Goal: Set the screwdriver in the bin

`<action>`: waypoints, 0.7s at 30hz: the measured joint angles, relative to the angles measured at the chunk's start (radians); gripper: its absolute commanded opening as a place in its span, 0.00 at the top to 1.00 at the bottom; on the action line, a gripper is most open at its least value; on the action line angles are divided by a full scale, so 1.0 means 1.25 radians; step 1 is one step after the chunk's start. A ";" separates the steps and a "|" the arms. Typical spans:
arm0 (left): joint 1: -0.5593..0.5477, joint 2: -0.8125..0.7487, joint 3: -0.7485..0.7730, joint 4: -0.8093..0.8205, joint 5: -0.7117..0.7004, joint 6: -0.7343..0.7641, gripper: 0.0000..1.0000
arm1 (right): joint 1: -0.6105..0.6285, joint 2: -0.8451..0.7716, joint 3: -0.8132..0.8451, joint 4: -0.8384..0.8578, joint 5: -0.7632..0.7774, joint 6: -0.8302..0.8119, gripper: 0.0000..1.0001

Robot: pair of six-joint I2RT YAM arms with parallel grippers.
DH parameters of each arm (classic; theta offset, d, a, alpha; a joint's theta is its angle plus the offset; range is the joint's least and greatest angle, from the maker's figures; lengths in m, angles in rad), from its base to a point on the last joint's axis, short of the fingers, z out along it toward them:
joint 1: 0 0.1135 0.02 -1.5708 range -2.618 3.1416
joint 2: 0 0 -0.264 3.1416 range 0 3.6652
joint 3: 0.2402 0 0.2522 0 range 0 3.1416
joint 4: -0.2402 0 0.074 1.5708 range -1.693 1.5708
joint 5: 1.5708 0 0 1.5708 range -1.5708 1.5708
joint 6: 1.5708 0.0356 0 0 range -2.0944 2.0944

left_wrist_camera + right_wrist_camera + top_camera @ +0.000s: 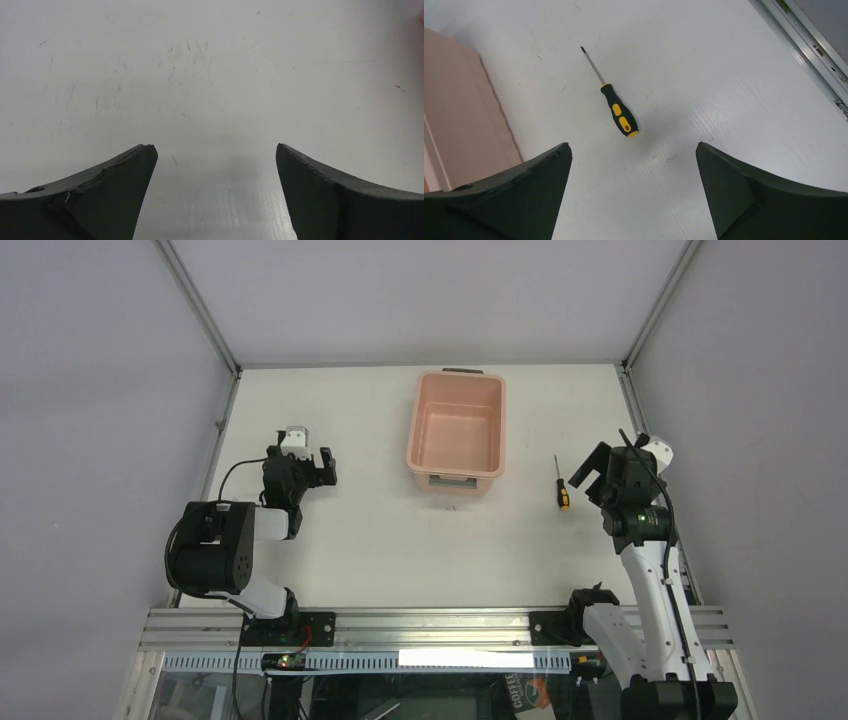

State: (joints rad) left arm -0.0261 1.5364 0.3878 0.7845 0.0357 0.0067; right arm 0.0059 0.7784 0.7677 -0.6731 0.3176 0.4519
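The screwdriver [561, 486], small with a thin dark shaft and a black and yellow handle, lies flat on the white table to the right of the bin [457, 433], a salmon-pink tub standing empty at the table's far middle. In the right wrist view the screwdriver [616, 106] lies just ahead of the fingertips, its handle end nearest, with the bin's wall [464, 125] at the left. My right gripper [590, 472] hovers just right of the screwdriver, open and holding nothing. My left gripper [305, 468] stands open over bare table at the left.
Aluminium frame rails run along the table's right edge [809, 45] and left edge [222, 420]. Grey walls close in the back and sides. The left wrist view holds only scratched white tabletop [210, 90].
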 measured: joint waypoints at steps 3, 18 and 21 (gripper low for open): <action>0.000 0.000 0.000 0.000 0.000 0.000 0.01 | 0.000 0.004 0.017 -0.016 -0.009 -0.006 0.00; 0.000 0.000 0.000 0.000 0.000 0.000 0.01 | 0.000 0.440 0.309 -0.073 -0.094 -0.136 0.00; 0.000 0.000 0.000 0.000 0.000 0.000 0.01 | 0.000 0.541 0.330 -0.093 -0.095 -0.174 0.00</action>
State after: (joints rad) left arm -0.0265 1.5364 0.3878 0.7845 0.0357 0.0067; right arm 0.0059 1.4544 1.1805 -0.7898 0.1986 0.2344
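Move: The screwdriver lies ahead of my open right hand, about 10 cm forward and roughly 3 cm to the left, some 15 cm below my fingertips. The bin stands off to the left of it, about 24 cm left and 10 cm farther out. From my idle left hand the screwdriver is some 58 cm to the right, about 5 cm back and 4 cm lower. I swing my right hand forward about 8 cm towards the screwdriver in a low arc, first rising a couple of centimetres, then dropping about 6 cm. As I go, the wrist tips about 25 degrees more steeply down and turns a little counter-clockwise; my fingers stay wide open and touch nothing yet. ##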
